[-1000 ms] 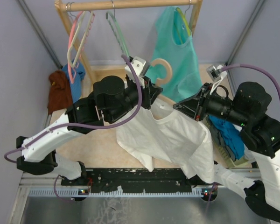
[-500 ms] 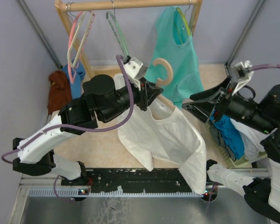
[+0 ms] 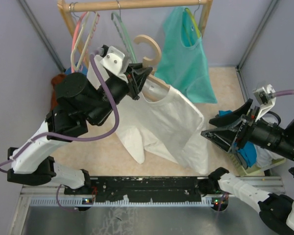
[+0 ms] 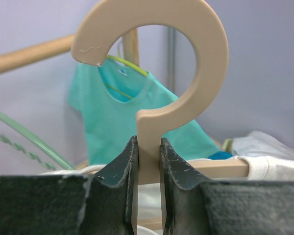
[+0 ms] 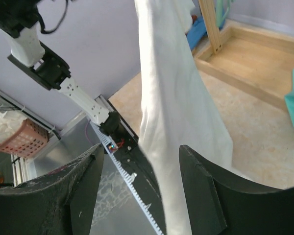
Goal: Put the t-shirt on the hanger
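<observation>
My left gripper (image 3: 141, 78) is shut on the neck of the beige hanger (image 3: 148, 46), just below its big round hook (image 4: 186, 49), and holds it high near the wooden rail (image 3: 137, 5). The white t-shirt (image 3: 161, 122) hangs from the hanger, draped down over the table; the hanger's bar shows inside its collar (image 4: 220, 167). My right gripper (image 3: 216, 133) is open and empty, off to the right of the shirt's lower edge. In the right wrist view the shirt (image 5: 179, 112) hangs in front of the open jaws.
On the rail hang pink hangers (image 3: 81, 39), a thin green hanger (image 3: 122, 34) and a teal sleeveless top (image 3: 183, 54). Rust-brown and blue garments (image 3: 63, 93) lie at the left; blue and white clothes (image 3: 247, 152) fill a bin at the right.
My left gripper has lifted the hanger and shirt up and left toward the rail. My right gripper has let go of the shirt and pulled back down to the right.
</observation>
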Robot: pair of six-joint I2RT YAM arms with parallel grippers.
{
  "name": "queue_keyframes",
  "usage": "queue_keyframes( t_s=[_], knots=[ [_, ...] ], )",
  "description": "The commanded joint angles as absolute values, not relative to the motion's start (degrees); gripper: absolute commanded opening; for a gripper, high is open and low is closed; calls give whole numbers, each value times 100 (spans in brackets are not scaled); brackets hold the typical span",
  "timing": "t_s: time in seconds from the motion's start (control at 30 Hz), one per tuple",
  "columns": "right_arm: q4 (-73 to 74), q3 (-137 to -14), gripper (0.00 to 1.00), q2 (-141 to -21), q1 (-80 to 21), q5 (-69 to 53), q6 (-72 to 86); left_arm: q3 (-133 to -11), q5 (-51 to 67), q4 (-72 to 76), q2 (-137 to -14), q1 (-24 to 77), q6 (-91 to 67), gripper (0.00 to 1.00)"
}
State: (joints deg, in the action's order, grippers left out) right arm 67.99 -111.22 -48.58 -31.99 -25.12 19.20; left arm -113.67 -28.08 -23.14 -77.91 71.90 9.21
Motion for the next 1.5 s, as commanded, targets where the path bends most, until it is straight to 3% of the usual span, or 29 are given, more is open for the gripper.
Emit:
queue_keyframes(
  t_s=[0.0,0.23,0.37,0.5,0.63,0.83,1.0,1.1,1.2,1.33,1.47],
  knots=[
    [6780,-10839,62,-4754,-3190,-2457,1900,-12044,-3467,-1580,-8003,7215,1731,12],
    [6507,-10457,51,-4741,-3190,-2157,1908,-12209,-3645,-1286,-8119,7220,2002,12],
    [6437,-10652,41,-4936,-3190,-1760,1852,-12567,-3529,-1427,-8235,7238,1910,12],
    [6419,-10907,36,-5041,-3191,-1351,1821,-12755,-3397,-1428,-8252,7260,1771,12],
    [6379,-11129,43,-5098,-3190,-1277,1793,-12782,-3301,-1424,-8211,7268,1623,13],
    [6291,-11222,42,-5174,-3191,-1432,1775,-12772,-3117,-1432,-8176,7271,1457,13],
    [6279,-11335,65,-5160,-3195,-1522,1723,-12798,-3124,-1429,-8206,7273,1501,14],
    [6134,-11249,67,-5141,-3190,-1846,1737,-12908,-3174,-1448,-8326,7269,1632,14],
    [6000,-11072,53,-5068,-3191,-1881,1781,-12968,-3182,-1519,-8414,7275,1626,15],
    [5977,-11015,19,-5058,-3190,-1858,1780,-12855,-3130,-1509,-8402,7269,1514,15],
    [5990,-11149,0,-5041,-3189,-1840,1769,-12808,-3163,-1542,-8419,7270,1508,15]
  ],
)
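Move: In front of the open right gripper, about 3 cm ahead, 2 cm to its left and a touch lower, hangs the t-shirt's right shoulder edge. From that same hand the neckline is some 8 cm ahead and 12 cm left, a little higher; the hanger's neck, already held in the left gripper, is about 12 cm ahead, 14 cm left and 6 cm up. Counted from the left hand, the shoulder edge lies roughly 9 cm back, 13 cm right and 8 cm below. Lifting the hanger about 7 cm and slightly left, the left hand keeps its pinch on the hanger's neck. Meanwhile the right hand dips some 3 cm as it starts forward, reaches about 4 cm ahead and climbs back to its starting height, turning slightly clockwise; its fingers narrow, spread again, then shut on the t-shirt's right shoulder edge. ##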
